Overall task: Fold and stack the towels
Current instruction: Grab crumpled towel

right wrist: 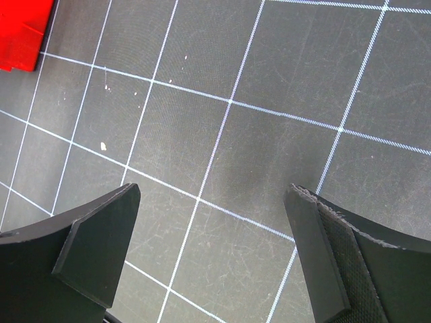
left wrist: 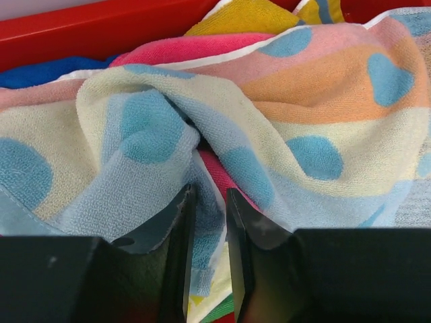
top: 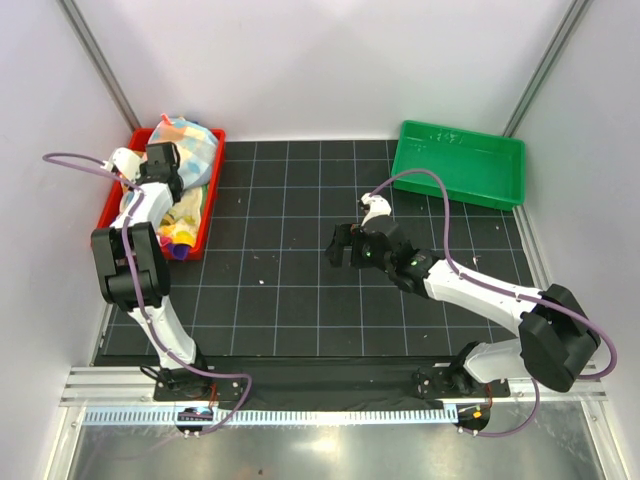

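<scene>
The towels lie heaped in the red tray [top: 110,205] at the back left, with the pastel patchwork towel [top: 190,135] on top. In the left wrist view the patchwork towel [left wrist: 269,134] fills the frame, and pink [left wrist: 182,48], yellow [left wrist: 249,15] and dark blue [left wrist: 40,70] towels show behind it. My left gripper [left wrist: 210,192] is down in the pile [top: 160,160], its jaws drawn close with a fold of the patchwork towel pinched between them. My right gripper [top: 340,245] hovers open over the black grid mat [right wrist: 222,87], nothing between its fingers [right wrist: 215,195].
A green tray [top: 458,160] with nothing in it stands at the back right. The black grid mat [top: 300,290] covers the table between the trays. A corner of the red tray [right wrist: 23,33] shows at the upper left of the right wrist view. White walls close in both sides.
</scene>
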Available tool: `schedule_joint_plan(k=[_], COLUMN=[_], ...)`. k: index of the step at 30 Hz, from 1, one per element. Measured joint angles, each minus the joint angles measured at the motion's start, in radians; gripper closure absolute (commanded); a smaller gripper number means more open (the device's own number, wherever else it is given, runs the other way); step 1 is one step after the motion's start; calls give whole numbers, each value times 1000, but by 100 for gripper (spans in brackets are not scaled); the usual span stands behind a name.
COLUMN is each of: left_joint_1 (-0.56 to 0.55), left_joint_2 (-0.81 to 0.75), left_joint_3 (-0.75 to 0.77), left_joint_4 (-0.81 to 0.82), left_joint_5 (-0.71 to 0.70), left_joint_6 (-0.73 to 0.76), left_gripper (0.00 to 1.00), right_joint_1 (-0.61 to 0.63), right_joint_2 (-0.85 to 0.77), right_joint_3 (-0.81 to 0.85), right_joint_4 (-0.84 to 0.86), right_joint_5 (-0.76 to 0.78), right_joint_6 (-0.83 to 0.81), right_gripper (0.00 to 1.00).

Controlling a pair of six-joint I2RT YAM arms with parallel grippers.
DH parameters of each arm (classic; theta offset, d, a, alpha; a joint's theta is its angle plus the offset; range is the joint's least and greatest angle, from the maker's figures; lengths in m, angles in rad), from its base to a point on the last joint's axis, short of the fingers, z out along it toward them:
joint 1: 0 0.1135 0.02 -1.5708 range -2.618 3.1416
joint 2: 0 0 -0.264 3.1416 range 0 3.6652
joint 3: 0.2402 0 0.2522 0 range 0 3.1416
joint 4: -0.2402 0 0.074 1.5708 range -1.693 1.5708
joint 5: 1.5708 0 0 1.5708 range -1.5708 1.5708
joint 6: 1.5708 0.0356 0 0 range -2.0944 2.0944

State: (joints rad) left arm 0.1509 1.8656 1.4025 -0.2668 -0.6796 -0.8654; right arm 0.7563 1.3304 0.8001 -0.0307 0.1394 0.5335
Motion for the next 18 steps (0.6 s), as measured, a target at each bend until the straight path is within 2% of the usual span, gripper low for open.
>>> schedule_joint_plan(k=[4, 7, 14, 18], left_joint_1=[0, 0, -14, -61], left_joint_2=[0, -1, -56, -130], left_joint_3=[0, 0, -33, -61], left_joint_4=[-15, -19, -23, -23], left_joint_5=[0, 5, 20, 16], left_joint_6=[-12, -19, -30, -45], left_gripper=[92, 100, 100, 100], right_joint_1=[0, 0, 0, 0], right_joint_2=[0, 0, 0, -4], right_joint_3=[0, 0, 0, 0], right_joint_4=[0, 0, 0, 0], right_joint_5=[5, 8, 15, 16], right_joint_6=[0, 0, 0, 0], right_gripper=[0, 0, 0, 0])
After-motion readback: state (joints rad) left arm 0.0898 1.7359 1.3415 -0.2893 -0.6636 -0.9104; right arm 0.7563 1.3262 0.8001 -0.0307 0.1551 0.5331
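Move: The left fingers are already around a pale-blue flap of the crumpled towel, which lies about 1 cm below the hand point, on top of the pile in the red bin. The pink towel lies some 14 cm back from this hand, level sideways. The yellow towel lies about 15 cm back and 8 cm to the right. From the idle right hand the flap is roughly 18 cm ahead and 48 cm left, near its own height. The left fingers finish closing and pinch the pale-blue flap of the crumpled towel while the hand stays nearly in place. Keeping shut, they then draw away to the right and up, about 3.5 cm and 3 cm, with a slight pull back out of the pile towards the bin's right side; the wrist hardly turns. ##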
